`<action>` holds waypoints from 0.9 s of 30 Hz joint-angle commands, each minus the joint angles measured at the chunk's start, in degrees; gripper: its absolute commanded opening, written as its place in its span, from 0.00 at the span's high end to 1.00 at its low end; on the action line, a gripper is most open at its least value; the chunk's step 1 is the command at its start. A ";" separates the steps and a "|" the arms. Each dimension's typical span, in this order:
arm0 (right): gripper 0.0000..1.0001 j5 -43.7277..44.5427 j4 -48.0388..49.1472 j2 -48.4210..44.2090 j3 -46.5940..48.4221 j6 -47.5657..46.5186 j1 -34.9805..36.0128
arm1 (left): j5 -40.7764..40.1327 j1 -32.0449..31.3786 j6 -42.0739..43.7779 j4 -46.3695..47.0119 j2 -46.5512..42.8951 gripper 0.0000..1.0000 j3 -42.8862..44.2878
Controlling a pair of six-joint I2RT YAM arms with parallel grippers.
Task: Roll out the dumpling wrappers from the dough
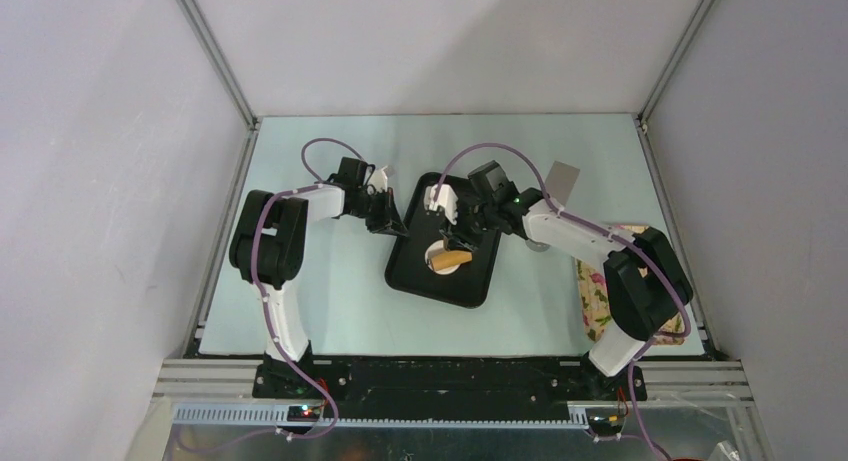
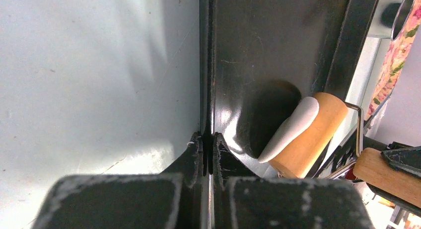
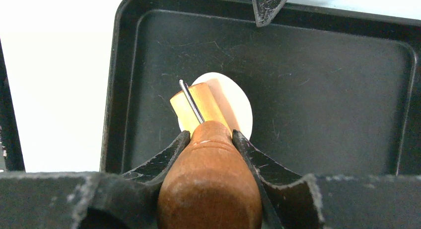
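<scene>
The black tray (image 1: 480,271) lies mid-table. On it the dough (image 3: 242,107) is a thin white disc; in the left wrist view the dough (image 2: 290,130) clings to the side of the wooden roller (image 2: 313,134), one edge lifted. My right gripper (image 3: 211,134) is shut on the roller's brown handle (image 3: 208,182), with the roller (image 3: 198,105) over the disc. In the top view the right gripper (image 1: 462,224) reaches in from the right. My left gripper (image 2: 208,139) is shut on the tray's left rim (image 2: 206,65); from above, the left gripper (image 1: 388,224) sits at that rim.
A floral cloth (image 1: 600,291) lies at the right edge of the table, under the right arm. A steel cup (image 2: 397,13) stands beyond the tray's right side. A grey card (image 1: 562,186) lies behind the right arm.
</scene>
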 commanded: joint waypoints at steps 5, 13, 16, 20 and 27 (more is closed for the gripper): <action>1.00 1.08 -12.29 1.12 -7.01 4.26 1.89 | -4.49 0.44 0.98 -5.39 2.05 1.00 -0.90; 1.00 1.02 -12.29 -0.12 -8.84 5.34 2.87 | -4.42 0.49 0.98 -5.35 2.04 1.00 -0.93; 1.00 0.77 -11.97 -1.27 -8.94 6.18 3.31 | -4.42 0.51 0.96 -5.33 2.04 1.00 -0.89; 1.00 -0.65 -11.74 -5.55 -5.70 6.86 2.54 | -4.39 0.49 0.93 -5.35 2.08 1.00 -0.89; 1.00 -3.63 -15.53 -8.57 5.98 8.69 0.22 | -4.51 0.53 0.95 -5.35 2.04 1.00 -0.89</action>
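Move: The dough disc lies under the roller I already hold in my right hand. Its middle is some 10 cm below that hand, about 3 cm left and 1 cm ahead. The tray's near edge is roughly 10 cm back and 1 cm left, about 10 cm down; the metal cup stands about 14 cm right and 5 cm ahead, about 8 cm lower. From my left hand, shut on the tray's left rim, the dough is about 6 cm back, 6 cm right and 1 cm below. With my right fingers still gripping the handle, I draw the roller back over the near part of the dough, slowly for the first 2 cm. Then I speed up towards the tray's near edge, about 5 cm in all, drifting 2 cm right, rising about 1 cm and tilting the wrist some 10 degrees so the roller comes clear of the dough. My left hand keeps the tray rim pinched and stays still. ##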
